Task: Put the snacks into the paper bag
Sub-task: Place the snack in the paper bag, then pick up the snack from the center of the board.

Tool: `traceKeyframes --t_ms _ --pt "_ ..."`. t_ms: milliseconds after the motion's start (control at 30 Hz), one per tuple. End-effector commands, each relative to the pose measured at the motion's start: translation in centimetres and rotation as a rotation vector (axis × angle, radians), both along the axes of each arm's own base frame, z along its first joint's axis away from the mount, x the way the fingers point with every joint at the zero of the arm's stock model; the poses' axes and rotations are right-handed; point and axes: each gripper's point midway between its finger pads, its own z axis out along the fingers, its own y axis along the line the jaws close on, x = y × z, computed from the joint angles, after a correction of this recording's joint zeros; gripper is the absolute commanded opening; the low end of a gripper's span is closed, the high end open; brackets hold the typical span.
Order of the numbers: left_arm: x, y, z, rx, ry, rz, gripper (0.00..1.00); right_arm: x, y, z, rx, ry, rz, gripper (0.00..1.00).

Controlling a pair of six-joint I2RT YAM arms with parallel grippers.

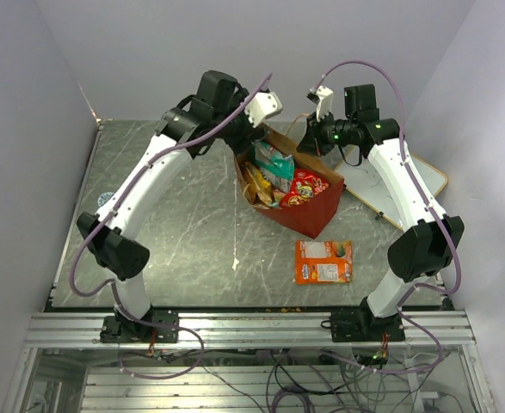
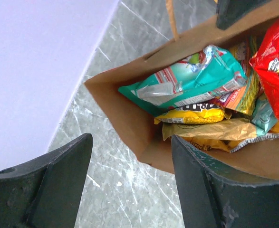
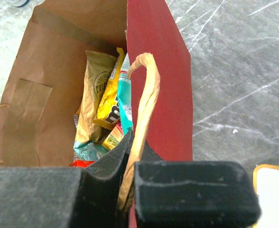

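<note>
The paper bag (image 1: 308, 215), red outside and brown inside, stands open mid-table holding several snacks. In the left wrist view a teal packet (image 2: 187, 80), a yellow packet (image 2: 191, 114), a gold bag (image 2: 210, 130) and a red bag (image 2: 274, 61) lie inside it. My left gripper (image 2: 132, 156) hangs open above the bag's far-left corner, nothing between its fingers (image 2: 58, 180). My right gripper (image 3: 132, 166) is shut on the bag's tan handle (image 3: 146, 95) and red wall (image 3: 160, 71). An orange flat pack (image 1: 324, 261) lies on the table in front of the bag.
A white board (image 1: 411, 185) lies at the right edge of the table, under the right arm. Walls stand close on the left and at the back. The marbled tabletop (image 1: 175, 241) spreads to the left of the bag.
</note>
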Motion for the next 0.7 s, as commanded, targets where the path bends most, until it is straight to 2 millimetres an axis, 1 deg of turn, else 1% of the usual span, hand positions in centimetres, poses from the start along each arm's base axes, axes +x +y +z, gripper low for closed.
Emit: traceKeyframes --t_ms 0,33,100,200,267,333,467,500,567,667 --pt "0.2 0.9 2.7 -0.104 -0.052 0.129 0.78 -0.2 0.0 0.4 -0.001 -0.011 -0.004 0.0" --pt "0.3 1.3 2.6 -0.123 -0.045 0.169 0.78 -0.2 0.1 0.4 0.0 -0.011 -0.003 0.0" --pt "0.1 1.8 1.7 -0.144 -0.014 0.224 0.79 -0.2 0.1 0.4 0.001 -0.011 0.0 0.0" --pt "-0.9 2.2 0.5 -0.167 0.036 0.25 0.78 -0.2 0.1 0.5 0.001 -0.012 0.001 0.0" --pt "-2.0 2.2 0.7 -0.194 0.048 0.223 0.78 -0.2 0.1 0.4 0.0 -0.013 -0.001 0.0" --pt "-3.3 2.0 2.2 -0.245 0.021 0.173 0.78 -0.2 0.0 0.4 0.0 -0.014 -0.005 0.0" --pt "-6.5 1.4 5.9 -0.335 -0.035 0.02 0.77 0.0 0.0 0.1 -0.001 -0.006 -0.014 0.0" --pt "-7.5 0.9 6.3 -0.341 -0.019 -0.039 0.77 0.2 0.0 0.1 -0.003 -0.005 -0.021 0.0" --pt "-9.8 -0.3 6.3 -0.338 0.034 -0.175 0.77 0.5 -0.2 -0.1 -0.009 0.0 -0.039 0.0" --pt "-13.8 -2.4 5.2 -0.292 0.089 -0.368 0.8 1.0 -0.3 -0.5 -0.017 0.006 -0.061 0.0"
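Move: The left hand is empty beside the paper bag's left end. The orange pack, the one snack still on the table, lies about 24 cm back, 18 cm right and 30 cm below. The bag's middle is some 12 cm right, 2 cm back and 13 cm down; inside, the red snack sits roughly 14 cm right and 6 cm back of the hand, about 13 cm down. From the right hand, the orange pack is about 25 cm back, 3 cm right and 25 cm below. With its fingers staying wide open and nothing between them, the left hand leaves the paper bag's left end, first drifting some 2 cm to its left with a small rise and dip, then drawing back ever faster, about 8 cm in all, and climbing to about 5 cm above its start as it rolls some 15 degrees, left side down. The right hand stays nearly in place and keeps its closed hold on the bag's paper handle. ##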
